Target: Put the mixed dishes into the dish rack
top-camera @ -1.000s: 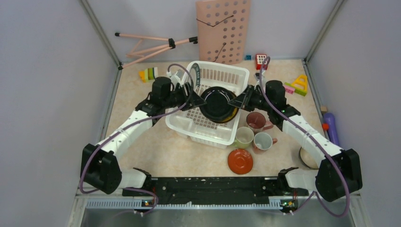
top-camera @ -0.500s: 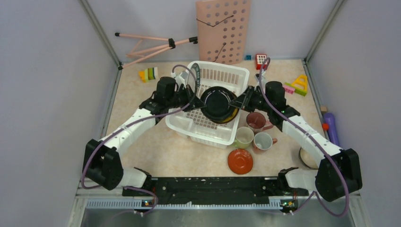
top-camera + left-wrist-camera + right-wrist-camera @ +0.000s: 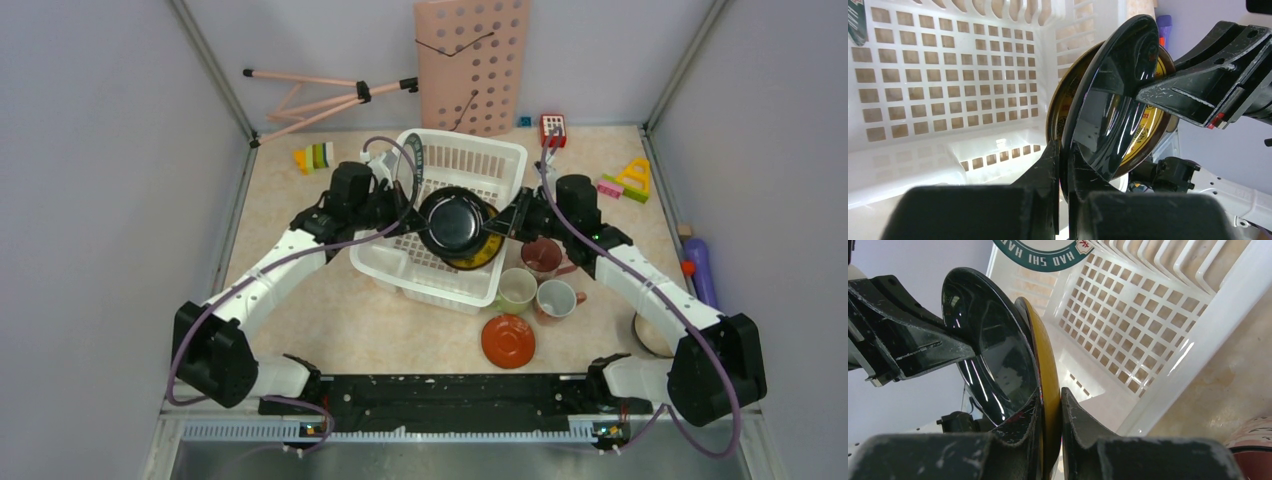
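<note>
A black plate [image 3: 455,222] and a yellow plate [image 3: 487,253] are held together over the white dish rack [image 3: 430,286]. My left gripper [image 3: 418,222] is shut on the black plate's [image 3: 1113,110] rim, seen close in the left wrist view at the left gripper [image 3: 1063,162]. My right gripper [image 3: 497,222] is shut on the yellow plate's [image 3: 1040,350] edge at the right gripper [image 3: 1050,407]. A green-rimmed plate [image 3: 413,170] stands in the rack's far left. Maroon [image 3: 543,255], pale-green [image 3: 516,290] and pink [image 3: 556,298] mugs and an orange saucer [image 3: 508,340] sit right of the rack.
A bowl [image 3: 650,335] lies half hidden beside the right arm. A pink perforated board [image 3: 472,65] and a pink tripod [image 3: 320,95] lean at the back wall. Toy blocks [image 3: 315,157] lie at the back left and back right [image 3: 628,182]. A purple object [image 3: 700,270] lies along the right wall.
My left gripper moved in from the left and shut on the black plate's rim. The black plate has shifted slightly left, and more of the yellow one shows. The right gripper kept its grip.
</note>
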You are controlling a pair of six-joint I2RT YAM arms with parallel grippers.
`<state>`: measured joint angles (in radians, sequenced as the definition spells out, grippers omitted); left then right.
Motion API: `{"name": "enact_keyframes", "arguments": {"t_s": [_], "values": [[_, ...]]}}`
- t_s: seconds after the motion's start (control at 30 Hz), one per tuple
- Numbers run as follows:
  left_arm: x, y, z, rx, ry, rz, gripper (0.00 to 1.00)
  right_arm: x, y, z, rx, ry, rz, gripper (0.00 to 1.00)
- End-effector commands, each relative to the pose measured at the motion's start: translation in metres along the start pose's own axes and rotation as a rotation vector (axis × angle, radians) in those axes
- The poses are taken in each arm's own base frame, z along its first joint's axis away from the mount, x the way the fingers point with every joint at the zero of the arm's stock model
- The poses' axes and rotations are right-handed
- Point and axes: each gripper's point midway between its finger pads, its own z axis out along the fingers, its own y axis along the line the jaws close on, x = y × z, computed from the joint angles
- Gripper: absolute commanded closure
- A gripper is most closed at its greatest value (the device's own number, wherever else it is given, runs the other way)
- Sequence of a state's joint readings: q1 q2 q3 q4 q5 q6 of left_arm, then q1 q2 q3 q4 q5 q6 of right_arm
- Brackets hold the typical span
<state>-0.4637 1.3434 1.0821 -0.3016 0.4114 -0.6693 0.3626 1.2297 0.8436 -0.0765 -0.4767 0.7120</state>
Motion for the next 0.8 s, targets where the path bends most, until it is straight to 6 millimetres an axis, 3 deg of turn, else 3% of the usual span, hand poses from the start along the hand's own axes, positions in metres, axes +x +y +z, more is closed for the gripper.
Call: {"name": "enact_keyframes", "arguments": {"t_s": [0.0, 0.5, 0.7, 0.77], "values": [[-0.040, 0.019, -0.024, -0.130, -0.153, 0.079, 1.00, -0.025, -0.001, -0.013, 0.041, -0.099, -0.029, 0.96], [-0.058, 0.027, -0.048, -0.244, -0.213, 0.153, 1.00, -0.031, -0.010, -0.022, 0.101, -0.132, -0.040, 0.93], [-0.066, 0.022, -0.059, -0.300, -0.221, 0.195, 1.00, -0.052, -0.026, -0.041, 0.248, -0.232, -0.062, 0.95], [-0.070, 0.020, -0.060, -0.328, -0.225, 0.216, 1.00, -0.061, -0.026, -0.051, 0.276, -0.286, -0.075, 1.00]]}}
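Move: Just ahead of the left fingers hangs the black plate they grip, its middle about 3 cm right, 2 cm forward and a little lower, overlapping the yellow plate some 6 cm to the right and 1 cm back. The green-rimmed plate stands in the rack about 9 cm ahead and 2 cm left. From the right hand the yellow plate's middle is about 3 cm left and 1 cm back, slightly lower; the red mug is some 11 cm right, 1 cm back and 12 cm down. Pulling the two overlapping plates apart above the rack, the left hand eases up, then jerks left about 5 cm and a little forward with the black plate, its left side rolling up. The right hand, almost still at first, whips right some 4 cm with the yellow plate, turning clockwise about 10 degrees. Both grips stay shut on their rims. ##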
